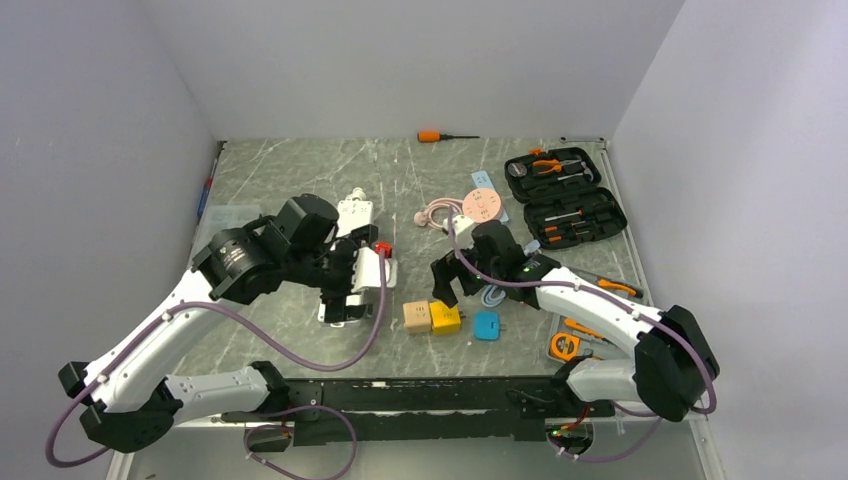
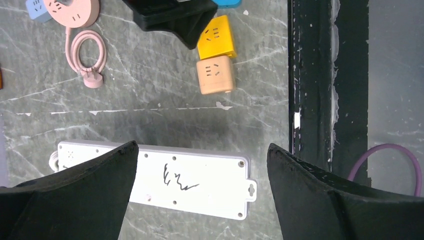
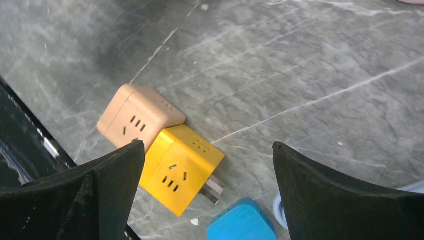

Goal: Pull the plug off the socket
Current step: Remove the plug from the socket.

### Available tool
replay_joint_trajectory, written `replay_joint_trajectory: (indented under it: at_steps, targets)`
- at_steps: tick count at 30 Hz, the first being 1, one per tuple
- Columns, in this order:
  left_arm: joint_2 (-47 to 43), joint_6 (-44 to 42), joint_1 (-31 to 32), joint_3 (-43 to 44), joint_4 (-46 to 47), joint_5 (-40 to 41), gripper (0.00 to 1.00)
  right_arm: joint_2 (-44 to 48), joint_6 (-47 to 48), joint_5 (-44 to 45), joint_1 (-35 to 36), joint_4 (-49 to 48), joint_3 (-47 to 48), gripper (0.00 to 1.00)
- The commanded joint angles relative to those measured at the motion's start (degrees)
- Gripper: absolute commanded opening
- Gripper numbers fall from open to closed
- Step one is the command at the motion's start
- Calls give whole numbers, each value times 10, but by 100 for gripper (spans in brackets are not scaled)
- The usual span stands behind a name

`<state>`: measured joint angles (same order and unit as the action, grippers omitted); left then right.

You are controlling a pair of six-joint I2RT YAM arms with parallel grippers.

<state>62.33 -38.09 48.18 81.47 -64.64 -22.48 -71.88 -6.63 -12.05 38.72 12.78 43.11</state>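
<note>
A long white strip lies lengthwise on the marble table, mostly covered by my left arm. In the left wrist view it shows its plain back (image 2: pixel 200 177), with screw holes, a black scribble and a hanging tab. My left gripper (image 2: pixel 202 146) hovers open above it, one finger past each end of the visible stretch, nothing between them; from above it sits here (image 1: pixel 345 285). The plug and socket are the joined tan and yellow cubes. My right gripper (image 3: pixel 208 145) is open and empty over the table beside a yellow cube adapter (image 3: pixel 180 170); from above it sits here (image 1: pixel 452 288).
A tan cube (image 1: pixel 417 317) touches the yellow cube (image 1: pixel 446 319); a blue adapter (image 1: pixel 487 325) lies to their right. A round pink disc (image 1: pixel 484 206) with coiled cable, an open tool case (image 1: pixel 565 195), a tape measure (image 1: pixel 565 347) and an orange screwdriver (image 1: pixel 440 136) lie around. The black rail (image 2: pixel 312 85) runs along the near edge.
</note>
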Motion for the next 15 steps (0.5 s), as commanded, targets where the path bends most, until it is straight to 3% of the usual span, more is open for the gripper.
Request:
replay_joint_trajectory:
  at_steps: [1,9,15]
  targets:
    - [-16,-46,-6,28,-30,11,99,-16,103,-15,39,59,50,100]
    - [-33,-110,-5,95,-72,11,99,-43,161,-19,112,160,89,100]
    - [-46,-100,-5,82,-60,6,99,-93,166,33,157,202,97,100]
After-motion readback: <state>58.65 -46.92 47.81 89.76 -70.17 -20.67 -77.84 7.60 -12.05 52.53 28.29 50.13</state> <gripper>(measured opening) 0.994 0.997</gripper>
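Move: Behind the right hand, roughly 6 cm back, 1 cm to its left and 8 cm down, lies the yellow plug. The beige plug adjoins it, 6 cm farther left of it; the blue plug lies about 8 cm to the right of the yellow one and 1 cm nearer the bases. A blue cable coil is some 9 cm right of the hand and 1 cm back. From the left hand, the yellow plug is about 3 cm ahead, 15 cm right and 26 cm below. Drawing back about 7 cm towards the yellow plug, the right hand also drifts left and, late on, sinks a couple of centimetres. It swings counter-clockwise by some 25 degrees and tips its fingers more steeply down, jaws still wide open over the yellow plug. The left hand, empty and open, rises about 5 cm and eases left, clear of the plugs. ##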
